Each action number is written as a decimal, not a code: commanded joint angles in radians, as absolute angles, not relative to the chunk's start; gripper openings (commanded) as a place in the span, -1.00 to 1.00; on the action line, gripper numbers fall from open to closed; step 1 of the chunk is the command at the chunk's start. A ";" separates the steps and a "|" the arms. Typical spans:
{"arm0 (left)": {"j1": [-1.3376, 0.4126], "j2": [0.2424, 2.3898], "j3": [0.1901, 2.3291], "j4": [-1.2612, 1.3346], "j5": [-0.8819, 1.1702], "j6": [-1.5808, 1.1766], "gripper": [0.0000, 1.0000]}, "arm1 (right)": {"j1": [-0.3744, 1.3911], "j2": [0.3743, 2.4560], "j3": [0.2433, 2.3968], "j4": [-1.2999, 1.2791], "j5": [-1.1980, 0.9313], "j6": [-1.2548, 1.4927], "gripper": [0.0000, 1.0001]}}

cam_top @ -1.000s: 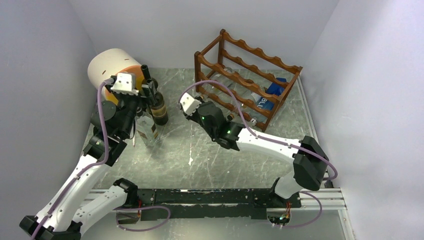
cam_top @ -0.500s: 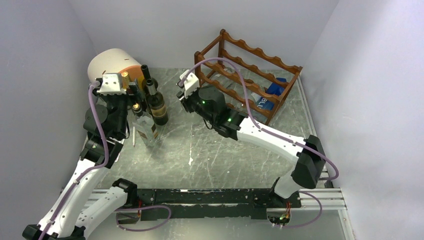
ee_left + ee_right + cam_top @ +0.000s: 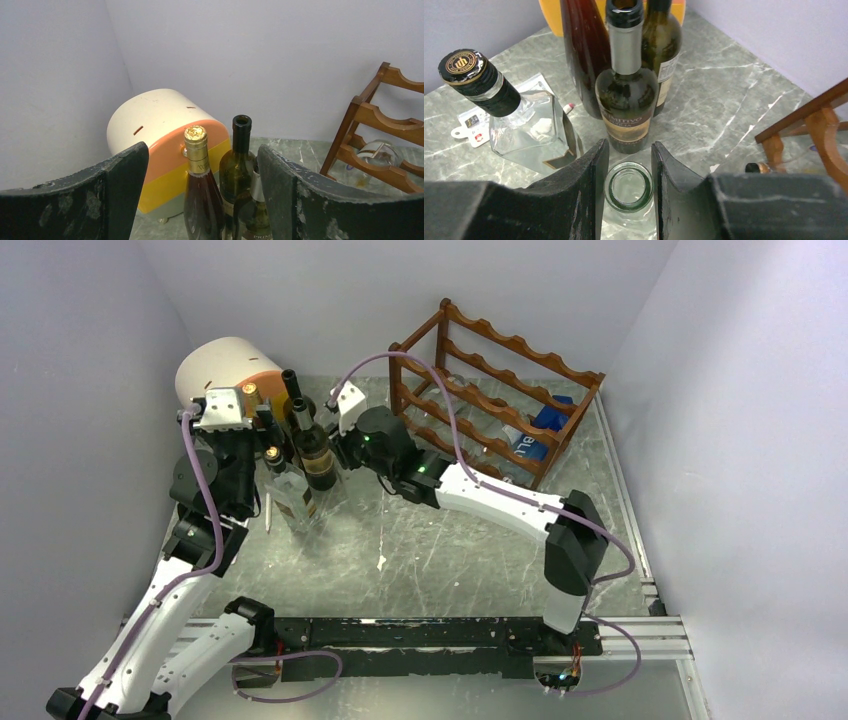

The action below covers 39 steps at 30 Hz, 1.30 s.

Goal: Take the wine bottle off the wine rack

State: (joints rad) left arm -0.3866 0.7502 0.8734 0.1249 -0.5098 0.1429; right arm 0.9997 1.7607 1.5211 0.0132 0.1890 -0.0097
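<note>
My right gripper (image 3: 629, 148) is shut on the neck of a clear glass wine bottle (image 3: 628, 187); I look straight down into its open mouth. In the top view this gripper (image 3: 338, 452) hangs left of the reddish-brown wine rack (image 3: 500, 390), close to it and to a dark Primitivo bottle (image 3: 626, 95). The rack also shows at the right edge of both wrist views (image 3: 380, 130) (image 3: 819, 125). My left gripper (image 3: 268, 425) is open and empty, left of the standing bottles.
A group stands at the left: the Primitivo bottle (image 3: 318, 455), a gold-capped red bottle (image 3: 200, 185), an open green bottle (image 3: 240, 160) and a square clear decanter (image 3: 524, 125). A white, orange and yellow drum (image 3: 225, 370) sits behind. Bottles with blue labels (image 3: 525, 445) lie in the rack.
My right arm has swung left, away from the rack toward the standing bottles, carrying the clear bottle. My left gripper drew back a little to the left, then stayed still.
</note>
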 commanded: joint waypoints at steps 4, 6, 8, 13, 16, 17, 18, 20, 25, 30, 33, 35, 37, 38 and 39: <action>-0.376 0.741 0.871 0.163 -0.538 0.152 0.66 | 1.011 1.823 1.637 0.037 0.186 0.041 -1.00; -0.374 0.741 0.871 0.164 -0.537 0.152 0.66 | 1.013 1.836 1.643 0.041 0.179 0.044 -1.00; -0.374 0.738 0.872 0.164 -0.537 0.151 0.66 | 1.014 1.850 1.653 0.039 0.181 0.044 -1.00; -0.374 0.738 0.870 0.166 -0.539 0.152 0.65 | 1.014 1.863 1.651 0.037 0.190 0.059 -1.00; -0.374 0.738 0.872 0.164 -0.536 0.150 0.65 | 1.013 1.859 1.636 0.041 0.191 0.063 -0.96; -0.374 0.738 0.871 0.164 -0.535 0.150 0.65 | 1.013 1.858 1.637 0.039 0.194 0.063 -0.85; -0.374 0.736 0.870 0.164 -0.535 0.150 0.65 | 1.013 1.857 1.637 0.036 0.198 0.064 -0.71; -0.374 0.737 0.871 0.164 -0.537 0.150 0.65 | 1.013 1.854 1.635 0.038 0.202 0.064 -0.43; -0.374 0.736 0.870 0.166 -0.538 0.150 0.65 | 1.013 1.846 1.650 0.028 0.196 0.062 -0.06; -0.374 0.736 0.870 0.164 -0.536 0.148 0.64 | 1.013 1.828 1.661 0.016 0.192 0.061 0.24; -0.374 0.735 0.870 0.164 -0.537 0.148 0.64 | 1.015 1.804 1.664 0.000 0.192 0.061 0.34; -0.374 0.736 0.870 0.164 -0.537 0.148 0.65 | 1.017 1.779 1.667 -0.020 0.202 0.059 0.44; -0.374 0.734 0.871 0.164 -0.537 0.146 0.65 | 1.020 1.740 1.656 -0.031 0.219 0.051 0.52; -0.374 0.733 0.871 0.164 -0.536 0.146 0.65 | 1.021 1.714 1.646 -0.035 0.226 0.046 0.57; -0.374 0.733 0.871 0.164 -0.535 0.144 0.65 | 1.022 1.687 1.634 -0.040 0.232 0.040 0.62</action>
State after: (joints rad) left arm -0.3828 0.7471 0.8726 0.1314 -0.5205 0.1425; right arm 1.0145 1.8149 1.6253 -0.0360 0.1989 0.0517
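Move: My right hand holds the clear bottle by its neck. Its standing place is about 3 cm to my left, 1 cm ahead and some 25 cm below. The label-banded green bottle stands about 7 cm ahead and 9 cm left of this hand, and the square clear bottle some 12 cm left and 3 cm back. From my left hand the standing place lies about 13 cm right, level with it, and 38 cm down. I ease the clear bottle left about 2.5 cm while lowering it 1.5 cm, tucking it in beside the label-banded green bottle. There I hold my right hand still, open my fingers wide off the neck, and start up by some 2.5 cm, drifting slightly back to the right. ##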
